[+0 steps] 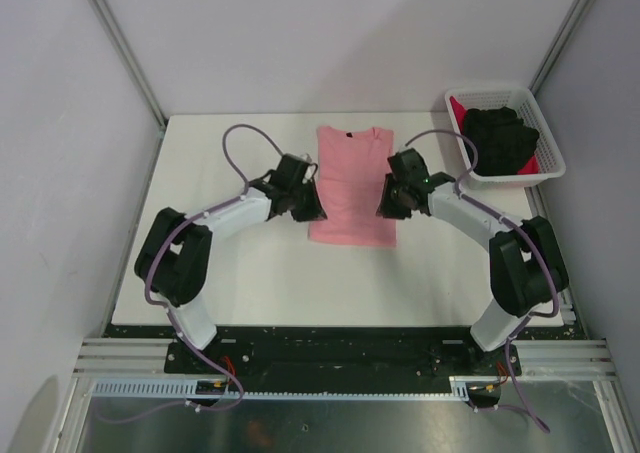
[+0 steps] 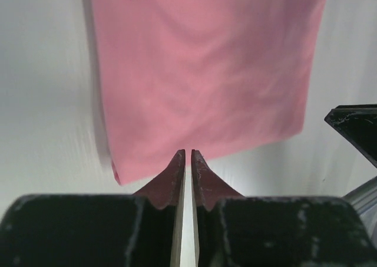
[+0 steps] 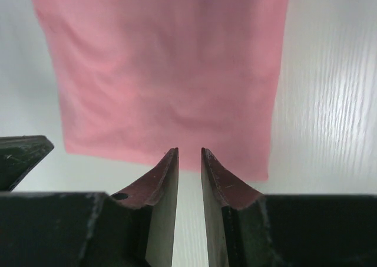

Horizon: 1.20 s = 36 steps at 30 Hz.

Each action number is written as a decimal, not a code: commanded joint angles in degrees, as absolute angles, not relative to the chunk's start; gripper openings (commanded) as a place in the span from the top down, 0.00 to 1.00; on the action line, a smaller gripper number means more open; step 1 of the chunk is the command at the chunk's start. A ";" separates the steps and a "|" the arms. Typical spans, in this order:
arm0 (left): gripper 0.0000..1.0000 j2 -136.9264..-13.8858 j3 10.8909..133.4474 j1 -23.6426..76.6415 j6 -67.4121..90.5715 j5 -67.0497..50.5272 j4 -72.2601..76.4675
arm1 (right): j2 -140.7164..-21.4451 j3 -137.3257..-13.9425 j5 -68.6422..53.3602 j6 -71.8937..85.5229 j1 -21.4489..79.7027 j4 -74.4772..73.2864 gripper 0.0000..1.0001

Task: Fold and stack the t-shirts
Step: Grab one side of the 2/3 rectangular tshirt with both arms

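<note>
A salmon-pink t-shirt (image 1: 352,185) lies flat on the white table (image 1: 250,283), its sleeves folded in so it forms a long rectangle with the dark neck label at the far end. My left gripper (image 1: 308,204) hovers at the shirt's left edge near the hem. Its jaws stand a narrow slit apart with only table showing between them (image 2: 188,152). My right gripper (image 1: 391,201) sits at the shirt's right edge, jaws a little wider and empty (image 3: 189,150). In both wrist views the pink cloth (image 2: 206,72) (image 3: 165,72) lies just beyond the fingertips.
A white lattice basket (image 1: 545,123) stands at the back right corner, holding a crumpled black t-shirt (image 1: 498,133) over a bright red one (image 1: 458,106). Grey walls with metal posts close in the table on three sides.
</note>
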<state>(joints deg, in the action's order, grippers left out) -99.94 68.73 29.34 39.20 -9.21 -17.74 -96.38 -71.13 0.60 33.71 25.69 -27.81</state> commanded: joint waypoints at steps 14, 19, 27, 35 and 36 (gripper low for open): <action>0.94 -97.28 55.20 32.81 42.56 -5.81 -13.59 | -90.57 -51.74 -3.29 37.33 25.23 -20.06 0.75; 0.95 -96.57 54.51 32.78 42.10 -6.77 -13.61 | -89.45 -49.68 -3.63 37.35 24.65 -19.81 0.75; 0.93 -91.98 54.55 32.78 41.62 -9.17 -13.67 | -83.00 -49.22 -5.31 38.61 24.22 -20.12 0.74; 0.93 -95.02 58.58 30.71 42.14 -7.75 -13.61 | -84.72 -49.30 -5.43 39.47 22.74 -14.93 0.74; 0.94 -96.25 59.30 30.30 42.12 -7.70 -13.57 | -85.87 -49.30 -5.48 39.51 22.53 -14.27 0.74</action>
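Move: The t-shirt's near left corner lies about 6 cm back, 4 cm left and 8 cm below my left hand. From my right hand, the near right corner is about 7 cm back, 5 cm right and 10 cm down. The t-shirt's collar end is about 25 cm ahead and 8 cm right of my left hand. The white basket sits some 24 cm ahead and 33 cm right of my right hand. I bring both hands back and down together, roughly 8 cm each way, to the t-shirt's near edge, tipping the fingers about 10 degrees steeper, my right hand also drifting a little rightward. Then I lift both about 4 to 5 cm, easing slightly forward and taking most of the tilt back out. My left fingers stay nearly shut, the right ones slightly open. ##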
